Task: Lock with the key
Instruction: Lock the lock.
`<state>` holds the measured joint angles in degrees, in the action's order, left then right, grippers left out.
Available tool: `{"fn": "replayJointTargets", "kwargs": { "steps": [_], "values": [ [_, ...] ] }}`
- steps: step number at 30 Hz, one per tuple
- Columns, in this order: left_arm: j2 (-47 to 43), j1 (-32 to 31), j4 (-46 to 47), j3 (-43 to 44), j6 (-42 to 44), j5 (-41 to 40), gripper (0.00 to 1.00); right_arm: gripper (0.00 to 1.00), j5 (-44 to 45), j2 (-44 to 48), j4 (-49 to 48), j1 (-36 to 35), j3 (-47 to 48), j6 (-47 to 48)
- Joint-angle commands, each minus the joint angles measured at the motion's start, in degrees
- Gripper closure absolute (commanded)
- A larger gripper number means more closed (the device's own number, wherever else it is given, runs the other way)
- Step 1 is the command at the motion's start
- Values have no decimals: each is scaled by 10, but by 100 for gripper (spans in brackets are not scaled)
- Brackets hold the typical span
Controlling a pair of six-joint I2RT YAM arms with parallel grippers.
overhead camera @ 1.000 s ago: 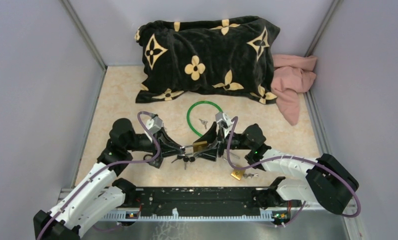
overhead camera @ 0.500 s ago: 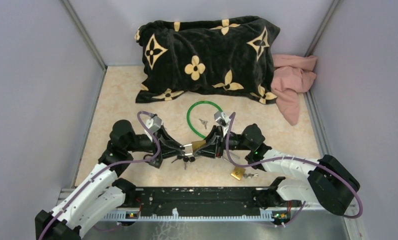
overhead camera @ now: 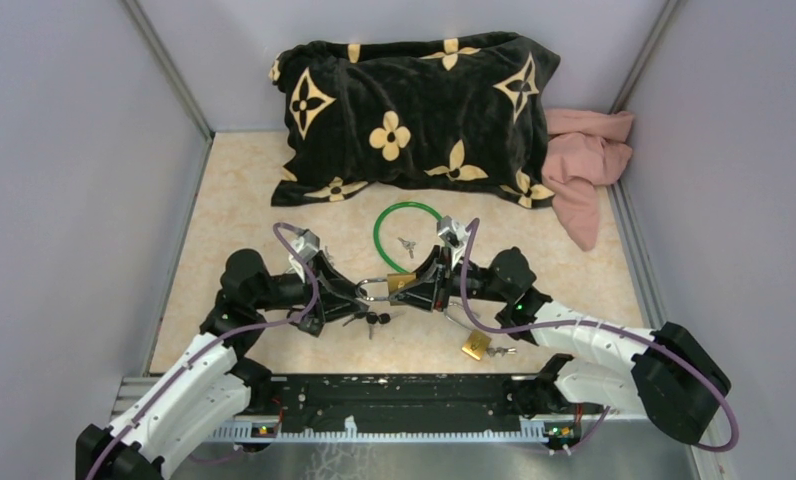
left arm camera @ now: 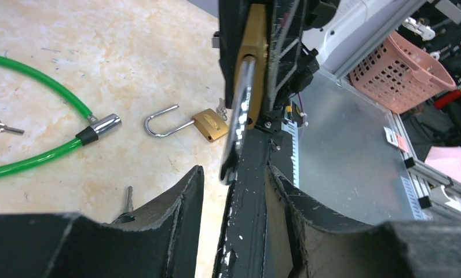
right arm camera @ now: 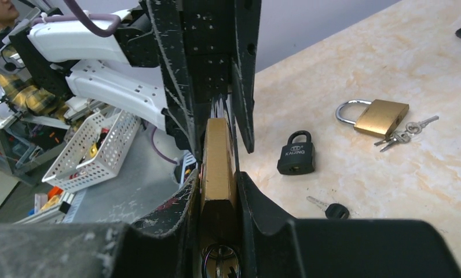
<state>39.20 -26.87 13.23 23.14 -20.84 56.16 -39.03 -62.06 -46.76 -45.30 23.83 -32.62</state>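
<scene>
My right gripper [overhead camera: 411, 287] is shut on the flat sides of a brass padlock [right arm camera: 218, 156], held high above the table. A key ring [right arm camera: 219, 262] shows at the padlock's bottom end, deep between the fingers. The silver shackle [left arm camera: 238, 119] points toward my left gripper [overhead camera: 354, 295]. That gripper [left arm camera: 231, 171] stands open, its fingers [left arm camera: 185, 200] on either side of the shackle's tip, not clamping it. A loose black-headed key [right arm camera: 328, 208] lies on the table beneath.
A second brass padlock [overhead camera: 474, 347] with open shackle and keys lies near the right arm. A small black padlock [right arm camera: 296, 153] lies below the grippers. The green cable lock [overhead camera: 406, 232] with small keys [overhead camera: 406, 243], a black pillow [overhead camera: 414, 105] and pink cloth [overhead camera: 584, 165] lie beyond.
My left gripper has opened off the shackle and drawn back slightly left. My right gripper has closed on the brass padlock and shifted a little up and right with it.
</scene>
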Motion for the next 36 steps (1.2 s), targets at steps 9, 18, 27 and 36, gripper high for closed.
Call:
{"fn": "replayJointTargets", "kwargs": {
  "steps": [9,18,27,36],
  "values": [
    [0,16,146,-25,-104,-7,58,100,8,13,-105,-1,47,-24],
    [19,13,178,-23,-117,-1,74,100,9,7,-99,-6,53,-22],
    [29,4,191,-14,-120,13,100,100,26,-10,-81,-18,62,3],
    [45,-26,212,0,-115,17,100,100,67,-85,-128,-39,66,18]
  ]
}}
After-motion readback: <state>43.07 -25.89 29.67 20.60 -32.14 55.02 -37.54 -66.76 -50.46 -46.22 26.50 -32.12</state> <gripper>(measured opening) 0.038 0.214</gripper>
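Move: The left hand's open fingers are at the padlock's shackle, whose middle is about 1 cm ahead, 2 cm right and 1 cm above. The brass body, gripped by the right hand, is some 7 cm right and 1 cm ahead. On the table roughly 18 cm lower, the black keys are 4 cm back, level sideways; the black padlock is 15 cm left, 4 cm back. From the right hand the shackle is about 6 cm left, straight level. Left hand rises 2 cm and pinches the shackle; right then pushes the body 1.5 cm left and forward. ##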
